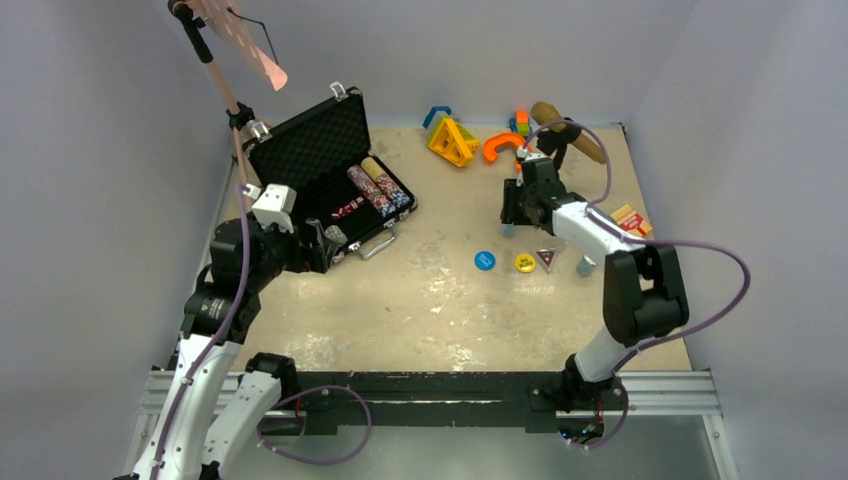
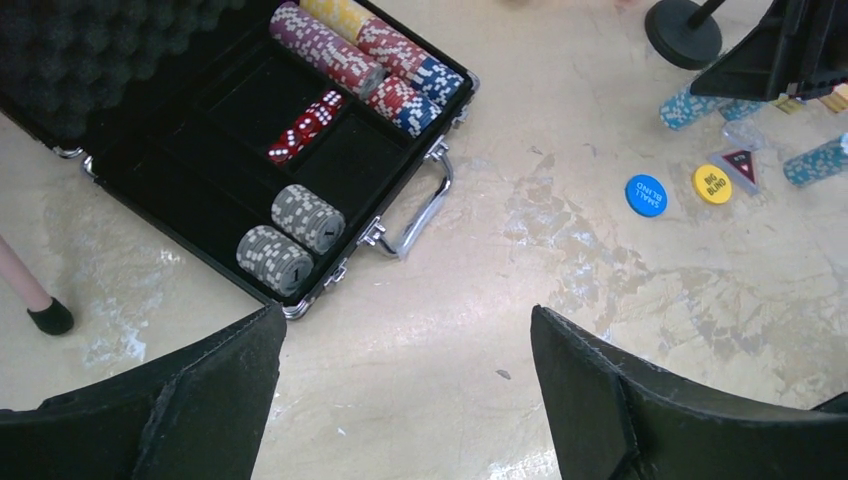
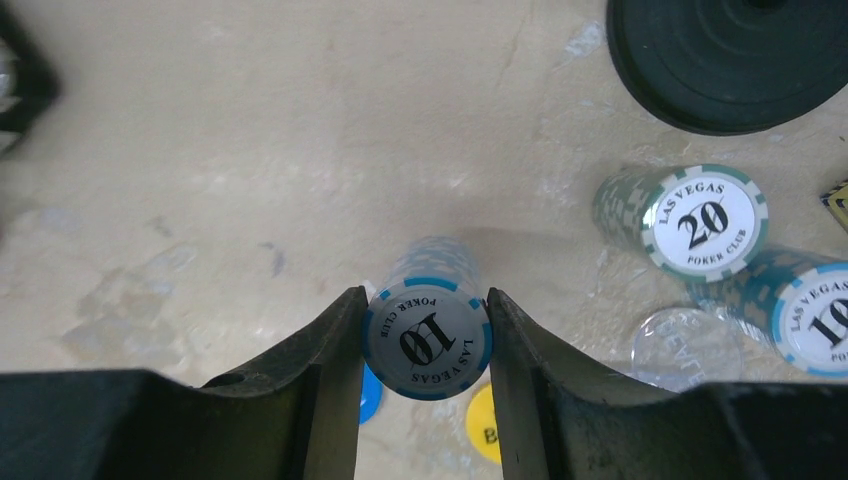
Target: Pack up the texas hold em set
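Observation:
The black briefcase (image 1: pixel 312 148) lies open at the back left, with chip rows (image 1: pixel 380 186), red dice (image 2: pixel 305 124) and two grey chip stacks (image 2: pixel 290 240) inside. My left gripper (image 1: pixel 322 247) is open and empty over the table by the case's near corner; it also shows in the left wrist view (image 2: pixel 405 335). My right gripper (image 3: pixel 425 295) is shut on an upright light-blue "10" chip stack (image 3: pixel 428 338), right of centre in the top view (image 1: pixel 511 222). A blue disc (image 1: pixel 485 260) and a yellow disc (image 1: pixel 524 262) lie on the table in front of it.
A green "20" stack (image 3: pixel 700 222), another "10" stack (image 3: pixel 815 318) and a clear disc (image 3: pixel 685 345) sit to the right of the held stack. The microphone stand's black base (image 3: pixel 730 60) is just beyond. Plastic toy shapes (image 1: pixel 450 140) and card boxes (image 1: pixel 630 218) lie at the back and right.

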`<state>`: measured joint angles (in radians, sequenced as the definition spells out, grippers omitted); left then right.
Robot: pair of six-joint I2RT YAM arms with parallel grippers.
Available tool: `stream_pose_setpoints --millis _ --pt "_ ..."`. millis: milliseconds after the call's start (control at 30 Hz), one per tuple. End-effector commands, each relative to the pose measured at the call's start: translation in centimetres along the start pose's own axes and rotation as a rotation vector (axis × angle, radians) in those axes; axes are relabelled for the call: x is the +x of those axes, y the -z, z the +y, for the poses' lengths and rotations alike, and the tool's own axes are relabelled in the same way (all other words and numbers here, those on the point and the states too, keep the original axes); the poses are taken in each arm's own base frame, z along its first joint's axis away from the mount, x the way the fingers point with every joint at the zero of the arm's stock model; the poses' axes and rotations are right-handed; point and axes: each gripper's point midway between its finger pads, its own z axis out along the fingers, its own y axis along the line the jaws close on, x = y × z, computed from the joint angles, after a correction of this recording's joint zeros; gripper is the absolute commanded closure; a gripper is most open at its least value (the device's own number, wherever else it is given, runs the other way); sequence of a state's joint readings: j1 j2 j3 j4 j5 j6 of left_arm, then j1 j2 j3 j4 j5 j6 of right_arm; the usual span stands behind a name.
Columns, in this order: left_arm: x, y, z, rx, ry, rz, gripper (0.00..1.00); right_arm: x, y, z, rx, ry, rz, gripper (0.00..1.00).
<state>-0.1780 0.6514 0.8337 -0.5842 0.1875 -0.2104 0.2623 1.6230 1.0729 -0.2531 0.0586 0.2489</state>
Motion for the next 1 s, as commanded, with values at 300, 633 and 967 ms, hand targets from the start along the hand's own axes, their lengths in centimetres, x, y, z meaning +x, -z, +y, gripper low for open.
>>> stream_pose_setpoints --millis 300,633,967 --pt "1.5 -0.8 -11.5 0.557 -0.181 0.075 0.08 0.6 14.5 13.5 -0.851 0.127 0.02 1.0" --pt "1.1 -2.1 -19.2 0.85 -0.191 0.156 0.1 3.2 22.0 18.3 -1.195 0.163 0.106 1.0" --pt "2.8 -1.9 -21.1 0.934 -0.185 0.195 0.06 4.5 23.8 21.2 -1.293 0.194 0.144 1.0"
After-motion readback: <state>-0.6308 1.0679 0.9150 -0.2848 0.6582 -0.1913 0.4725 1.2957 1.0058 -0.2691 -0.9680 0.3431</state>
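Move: The right hand already pinches the upright blue 10 chip stack near its upper end. From it, the left gripper lies about 41 cm left, 17 cm back and 15 cm higher. The small blind button is 6 cm back and 5 cm left, the big blind button 6 cm back and 4 cm right, both some 7 cm lower. From the left hand, the held stack is roughly 41 cm right, 17 cm ahead and 17 cm below; the case's middle is 25 cm ahead, 3 cm right and 20 cm below. Keeping its pinch on the chip stack, the right hand lifts at first, then carries the stack back and left over the table towards the left gripper, some 19 cm back and 17 cm left, turning counter-clockwise and rolling its left side up. The left hand, still wide open, swings about 20 cm right and a little back, turning some 50 degrees clockwise to face the stack. ##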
